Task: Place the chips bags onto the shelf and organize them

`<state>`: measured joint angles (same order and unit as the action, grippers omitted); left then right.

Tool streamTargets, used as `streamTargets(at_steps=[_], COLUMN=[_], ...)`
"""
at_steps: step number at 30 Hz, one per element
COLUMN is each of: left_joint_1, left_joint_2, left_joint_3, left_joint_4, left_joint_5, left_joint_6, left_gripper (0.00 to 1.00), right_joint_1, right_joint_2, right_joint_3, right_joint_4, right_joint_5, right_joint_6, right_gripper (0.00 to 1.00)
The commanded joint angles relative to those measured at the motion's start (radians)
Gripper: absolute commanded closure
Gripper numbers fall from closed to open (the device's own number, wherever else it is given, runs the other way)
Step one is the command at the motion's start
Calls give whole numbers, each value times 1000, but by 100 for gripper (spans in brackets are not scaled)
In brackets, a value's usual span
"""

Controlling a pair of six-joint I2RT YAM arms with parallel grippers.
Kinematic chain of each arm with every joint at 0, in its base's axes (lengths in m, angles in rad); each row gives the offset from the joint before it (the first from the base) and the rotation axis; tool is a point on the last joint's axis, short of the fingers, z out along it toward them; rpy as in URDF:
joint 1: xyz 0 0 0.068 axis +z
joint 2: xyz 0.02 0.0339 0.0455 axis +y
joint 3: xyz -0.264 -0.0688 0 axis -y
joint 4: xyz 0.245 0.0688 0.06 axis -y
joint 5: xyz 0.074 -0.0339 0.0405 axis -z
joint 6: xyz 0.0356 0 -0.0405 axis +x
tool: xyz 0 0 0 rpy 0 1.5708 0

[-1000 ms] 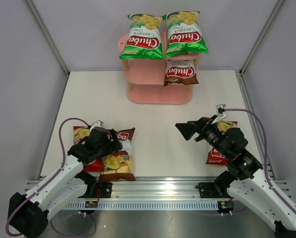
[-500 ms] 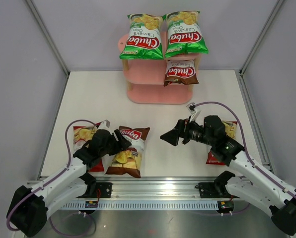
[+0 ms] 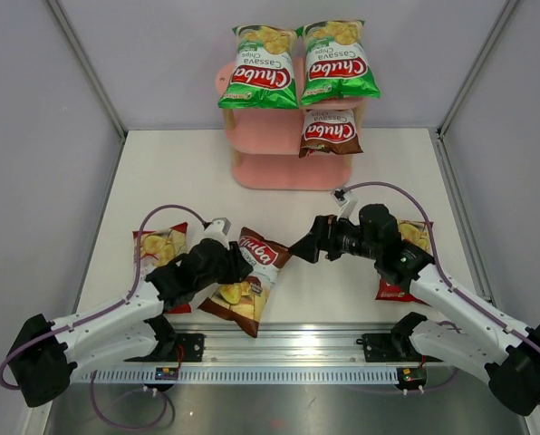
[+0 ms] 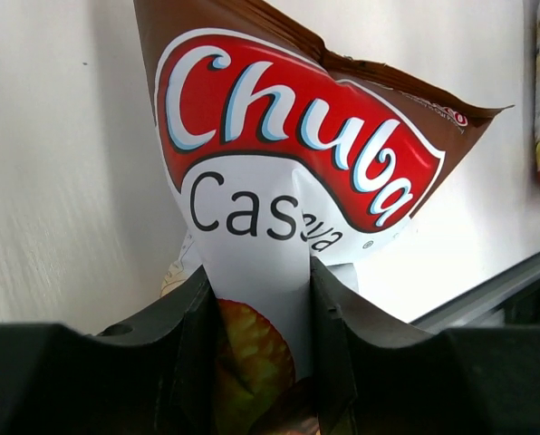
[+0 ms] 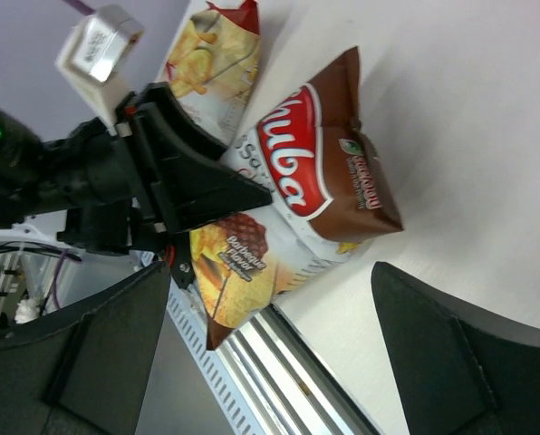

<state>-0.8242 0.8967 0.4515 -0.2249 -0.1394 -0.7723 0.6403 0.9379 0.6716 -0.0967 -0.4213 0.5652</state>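
Note:
My left gripper [image 3: 236,267] [image 4: 263,272] is shut on a brown chips bag [image 3: 254,283] [image 4: 288,181] [image 5: 315,190], its fingers pressed on both sides of the bag's middle. The bag is tilted, logo end toward the shelf [image 3: 288,172]. The right gripper [image 3: 299,251] [image 5: 272,270] stands open just right of that bag and points at it without touching. Two green bags [image 3: 259,68] [image 3: 338,59] lie on the shelf's top board and a brown bag [image 3: 330,131] on its middle board. One red bag [image 3: 159,246] [image 5: 211,54] lies at the left, another [image 3: 394,288] under the right arm.
The metal rail [image 3: 288,349] with both arm bases runs along the near table edge, close under the held bag. White side walls [image 3: 53,181] enclose the table left and right. Bare table [image 3: 179,181] lies between the arms and the shelf.
The left gripper has closed on the brown bag and shifted it to the right, tilting it. The right arm has reached left toward the bag, its jaws still wide.

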Motion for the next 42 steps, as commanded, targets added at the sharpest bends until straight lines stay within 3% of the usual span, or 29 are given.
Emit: streamTargets(at_steps=[1, 5, 8, 13, 18, 23, 27, 33, 42], left_joint_1=[-46, -99, -153, -251, -370, -450, -526, -573, -605], left_joint_2=[-41, -96, -140, -194, -248, -262, -259, -252, -255], left_joint_3=[44, 33, 20, 3, -20, -33, -33, -40, -39], left_joint_4=[-56, 14, 71, 136, 205, 246, 272, 337, 378], left_joint_5=[-80, -80, -84, -118, -186, -262, -319, -307, -322], left_joint_6=[152, 220, 269, 339, 398, 439, 467, 502, 533], left_gripper=[81, 83, 83, 83, 84, 84, 84, 85, 84], right_joint_1=[-2, -4, -4, -4, -2, -2, -4, 7, 96], right_joint_2=[16, 29, 39, 116, 168, 138, 111, 133, 131], right_joint_3=[89, 146, 177, 220, 209, 138, 111, 114, 86], right_joint_4=[-95, -211, -258, -300, -316, -213, -254, -330, -173], right_joint_5=[97, 190, 165, -38, -134, -316, -330, -293, -471], right_joint_6=[-57, -71, -61, -54, -80, -38, -69, -106, -79], right_gripper=[0, 1, 1, 1, 0, 0, 1, 0, 0])
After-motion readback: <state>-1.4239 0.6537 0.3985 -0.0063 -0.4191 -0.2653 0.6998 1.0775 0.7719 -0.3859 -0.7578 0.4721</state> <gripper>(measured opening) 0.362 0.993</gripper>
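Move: Between the left fingers, the brown Chuba bag has its middle about 2 cm back of the left hand and 3 below it. The open right gripper, where the bag is being taken, lies some 14 cm to that hand's right, 1 farther out and 10 higher. One red bag lies 20 cm to the left hand's left, 2 farther out. From the right hand, the brown bag's middle is about 13 cm left, 4 back and 12 lower; another red bag lies 25 cm to its right, 1 ahead. Keeping its pinch on the bag, the left hand draws back, up and to the right, about 13 cm in all, swinging clockwise and tipping its fingers upward some 30 degrees each, to offer the brown top end to the right hand. The right hand first edges forward and right, then draws back about 8 cm and slightly down, turning counter-clockwise and tipping down, its fingers wide open and ending on either side of the bag's top end. ##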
